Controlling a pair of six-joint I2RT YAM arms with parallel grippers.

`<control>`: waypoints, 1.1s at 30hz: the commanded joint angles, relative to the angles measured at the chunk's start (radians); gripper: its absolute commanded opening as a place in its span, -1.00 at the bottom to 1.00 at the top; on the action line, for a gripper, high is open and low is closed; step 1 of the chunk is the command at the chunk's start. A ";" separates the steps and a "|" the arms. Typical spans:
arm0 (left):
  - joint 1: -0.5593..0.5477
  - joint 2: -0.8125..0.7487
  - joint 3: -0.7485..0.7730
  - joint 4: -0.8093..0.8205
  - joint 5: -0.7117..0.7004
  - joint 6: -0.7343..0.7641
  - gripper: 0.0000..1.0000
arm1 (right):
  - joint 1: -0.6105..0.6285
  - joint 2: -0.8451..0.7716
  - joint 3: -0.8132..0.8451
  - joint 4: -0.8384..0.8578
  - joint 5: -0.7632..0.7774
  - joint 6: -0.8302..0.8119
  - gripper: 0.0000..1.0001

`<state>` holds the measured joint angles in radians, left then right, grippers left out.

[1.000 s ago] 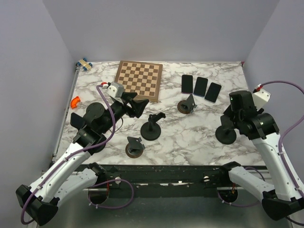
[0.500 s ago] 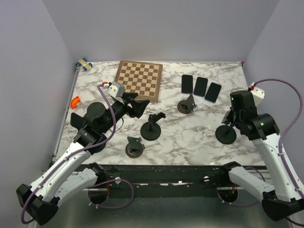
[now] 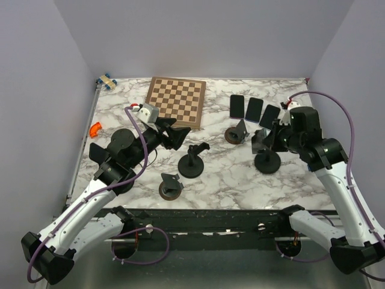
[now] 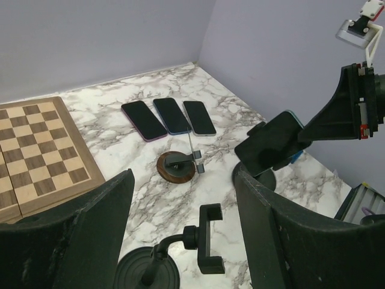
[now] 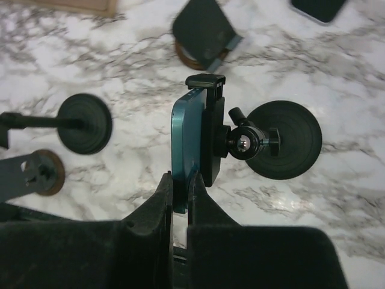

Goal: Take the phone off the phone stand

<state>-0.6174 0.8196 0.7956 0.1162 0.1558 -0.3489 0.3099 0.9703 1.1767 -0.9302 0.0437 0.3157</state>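
A blue phone (image 5: pixel 183 138) stands on edge in the clamp of a black phone stand (image 5: pixel 283 147) with a round base. My right gripper (image 5: pixel 180 186) is shut on the phone's lower end, one finger on each face. In the top view that phone (image 3: pixel 259 141) and stand (image 3: pixel 266 161) sit right of centre, with the right gripper (image 3: pixel 272 139) on them. The left wrist view shows the same phone (image 4: pixel 271 143) held from the right. My left gripper (image 4: pixel 183 174) is open and holds nothing, hovering over an empty black clamp stand (image 4: pixel 204 244).
A chessboard (image 3: pixel 176 100) lies at the back. Three dark phones (image 3: pixel 254 109) lie flat behind a wooden-based stand (image 3: pixel 236 132). Another wooden-based stand (image 3: pixel 171 185) sits near the front edge. The empty black stand (image 3: pixel 192 159) is at centre. A small orange object (image 3: pixel 95 128) lies at the left edge.
My right gripper has shut on the blue phone and moved left. The stand has shifted left along with it. The left arm has hardly moved.
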 commanded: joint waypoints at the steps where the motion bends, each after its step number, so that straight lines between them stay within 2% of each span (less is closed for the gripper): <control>1: -0.002 0.005 0.013 0.025 0.036 -0.009 0.52 | 0.007 0.039 0.017 0.033 -0.470 -0.052 -0.99; 9: -0.002 0.019 0.016 0.033 0.065 -0.013 0.52 | 0.019 0.062 0.027 0.004 -0.661 -0.089 -0.99; 12: -0.002 0.034 0.020 0.042 0.103 -0.015 0.53 | 0.021 0.068 0.018 0.000 -0.659 -0.083 -0.98; 15: -0.002 0.070 0.042 0.047 0.182 -0.012 0.53 | 0.021 0.063 0.017 -0.014 -0.615 -0.076 -0.69; 20: -0.010 0.165 0.100 0.055 0.344 -0.029 0.51 | 0.020 0.032 0.014 -0.012 -0.535 -0.026 -0.01; 23: -0.032 0.220 0.140 0.033 0.398 -0.018 0.45 | 0.021 0.011 0.003 -0.016 -0.470 0.017 0.25; 28: -0.093 0.278 0.184 -0.027 0.402 0.031 0.42 | 0.022 -0.047 -0.057 0.010 -0.480 0.091 0.31; 33: -0.160 0.324 0.226 -0.110 0.380 0.106 0.42 | 0.021 -0.093 -0.092 -0.019 -0.490 0.099 0.31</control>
<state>-0.7292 1.1126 0.9710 0.0872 0.5117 -0.3214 0.3302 0.9077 1.1110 -0.9260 -0.4507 0.3840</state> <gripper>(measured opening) 0.711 0.653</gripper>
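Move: The right hand still pinches the near right end of the teal phone, whose middle is about 3 cm left and 3 cm ahead, and 2 cm lower. The brown-based stand is some 13 cm ahead and 7 cm left, and the empty black stand about 25 cm left and level. From the open left hand, the phone is roughly 23 cm right, 4 cm ahead and 8 cm lower; the empty black stand sits almost below it. Right drags pinched phone and stand about 8 cm left, opens, backs off; left swings right towards the phone. ##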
